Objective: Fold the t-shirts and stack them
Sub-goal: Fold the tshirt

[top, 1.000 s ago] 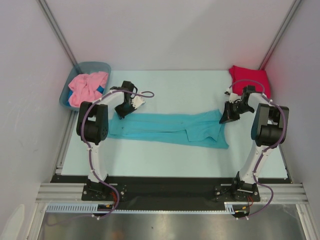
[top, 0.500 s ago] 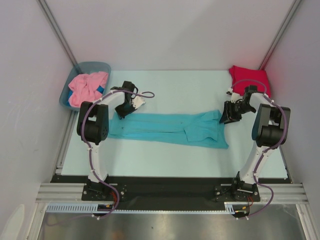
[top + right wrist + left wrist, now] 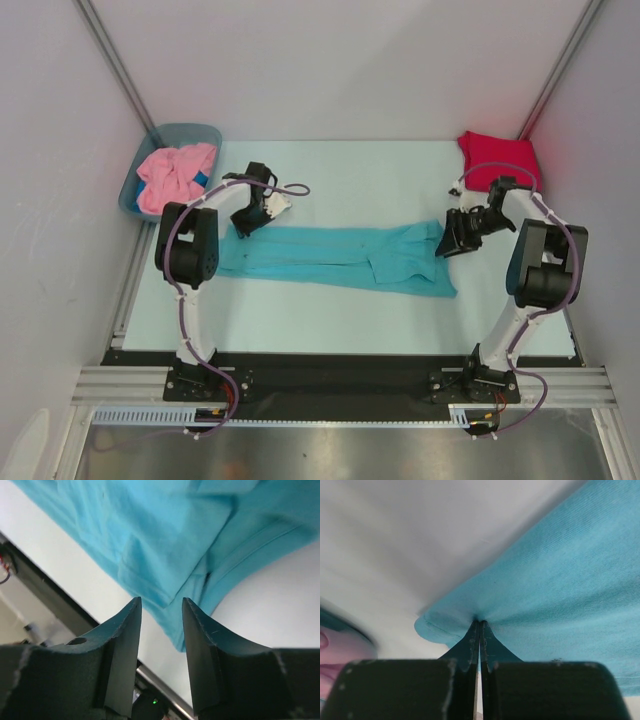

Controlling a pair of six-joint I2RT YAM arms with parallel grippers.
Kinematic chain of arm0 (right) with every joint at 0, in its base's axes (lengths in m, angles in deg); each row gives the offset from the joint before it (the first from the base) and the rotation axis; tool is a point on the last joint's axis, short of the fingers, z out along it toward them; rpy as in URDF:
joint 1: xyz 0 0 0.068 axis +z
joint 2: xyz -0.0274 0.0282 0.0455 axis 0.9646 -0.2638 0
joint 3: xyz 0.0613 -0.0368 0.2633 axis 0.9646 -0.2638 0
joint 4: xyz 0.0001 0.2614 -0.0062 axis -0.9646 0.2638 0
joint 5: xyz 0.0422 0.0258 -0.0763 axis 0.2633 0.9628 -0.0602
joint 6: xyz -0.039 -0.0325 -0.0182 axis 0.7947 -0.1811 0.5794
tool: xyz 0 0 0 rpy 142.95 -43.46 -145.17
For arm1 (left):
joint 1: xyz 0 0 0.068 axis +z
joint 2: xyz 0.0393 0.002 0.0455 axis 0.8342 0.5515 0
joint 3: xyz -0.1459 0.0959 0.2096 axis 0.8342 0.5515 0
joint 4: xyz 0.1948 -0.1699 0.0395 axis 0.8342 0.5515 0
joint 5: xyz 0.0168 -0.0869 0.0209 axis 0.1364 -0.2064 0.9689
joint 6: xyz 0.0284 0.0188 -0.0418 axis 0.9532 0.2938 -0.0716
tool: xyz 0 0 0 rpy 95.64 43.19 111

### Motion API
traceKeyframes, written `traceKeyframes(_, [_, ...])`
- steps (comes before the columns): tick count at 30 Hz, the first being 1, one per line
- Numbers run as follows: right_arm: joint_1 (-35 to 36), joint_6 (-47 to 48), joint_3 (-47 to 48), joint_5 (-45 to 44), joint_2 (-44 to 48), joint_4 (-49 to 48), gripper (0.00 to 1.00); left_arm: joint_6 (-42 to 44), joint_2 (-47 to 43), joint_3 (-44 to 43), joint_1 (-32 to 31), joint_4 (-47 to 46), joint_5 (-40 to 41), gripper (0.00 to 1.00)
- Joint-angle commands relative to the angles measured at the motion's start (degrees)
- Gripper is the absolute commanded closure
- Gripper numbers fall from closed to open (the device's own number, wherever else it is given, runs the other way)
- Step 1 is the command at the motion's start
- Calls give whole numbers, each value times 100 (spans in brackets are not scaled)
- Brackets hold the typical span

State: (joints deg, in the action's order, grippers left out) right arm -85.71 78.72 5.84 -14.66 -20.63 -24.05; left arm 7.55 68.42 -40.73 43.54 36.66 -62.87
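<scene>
A turquoise t-shirt [image 3: 340,257] lies stretched in a long band across the middle of the table. My left gripper [image 3: 241,228] is shut on its left end; the left wrist view shows the cloth [image 3: 560,580] puckered where the closed fingertips [image 3: 480,624] pinch it. My right gripper [image 3: 446,244] stands open just above the shirt's right end, with nothing between its fingers [image 3: 161,600] and the turquoise cloth [image 3: 165,530] lying below. A crimson red t-shirt [image 3: 498,158] sits folded at the back right corner. A pink t-shirt [image 3: 175,175] is crumpled in the tub.
The grey-blue plastic tub [image 3: 200,131] stands at the back left, close to the left arm. White enclosure walls close in the table on three sides. A black rail with both arm bases [image 3: 340,385] runs along the near edge.
My right gripper has opened and let go of the turquoise shirt's right end, which now lies on the table. The left gripper has kept its grip and place.
</scene>
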Motion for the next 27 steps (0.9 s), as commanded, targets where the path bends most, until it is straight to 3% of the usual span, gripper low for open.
traceKeyframes(1, [89,306,-246,338,-167,396,58,47,259,-127,7,-326,42,100])
traceKeyframes(27, [169,632,-721,110,-379,449,61,55,127,-110,-10,-308,59,100])
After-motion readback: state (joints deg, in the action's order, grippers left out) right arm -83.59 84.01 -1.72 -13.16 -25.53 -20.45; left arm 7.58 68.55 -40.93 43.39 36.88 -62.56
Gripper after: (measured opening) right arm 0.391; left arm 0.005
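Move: The near corner of the t-shirt's folded-in flap lies from the open right hand about 6 cm back, 3 cm left and 5 cm lower. The t-shirt's own near right corner is some 4 cm farther back and 5 cm to the right of that flap corner; the far right corner lies about 9 cm ahead of the hand, 1 cm right. From the left hand, still pinching the other end, the flap corner is roughly 48 cm right and 13 cm back. Right hand swoops back about 6 cm and down 4–5 cm, edging left, open fingers reaching the flap's near corner. ##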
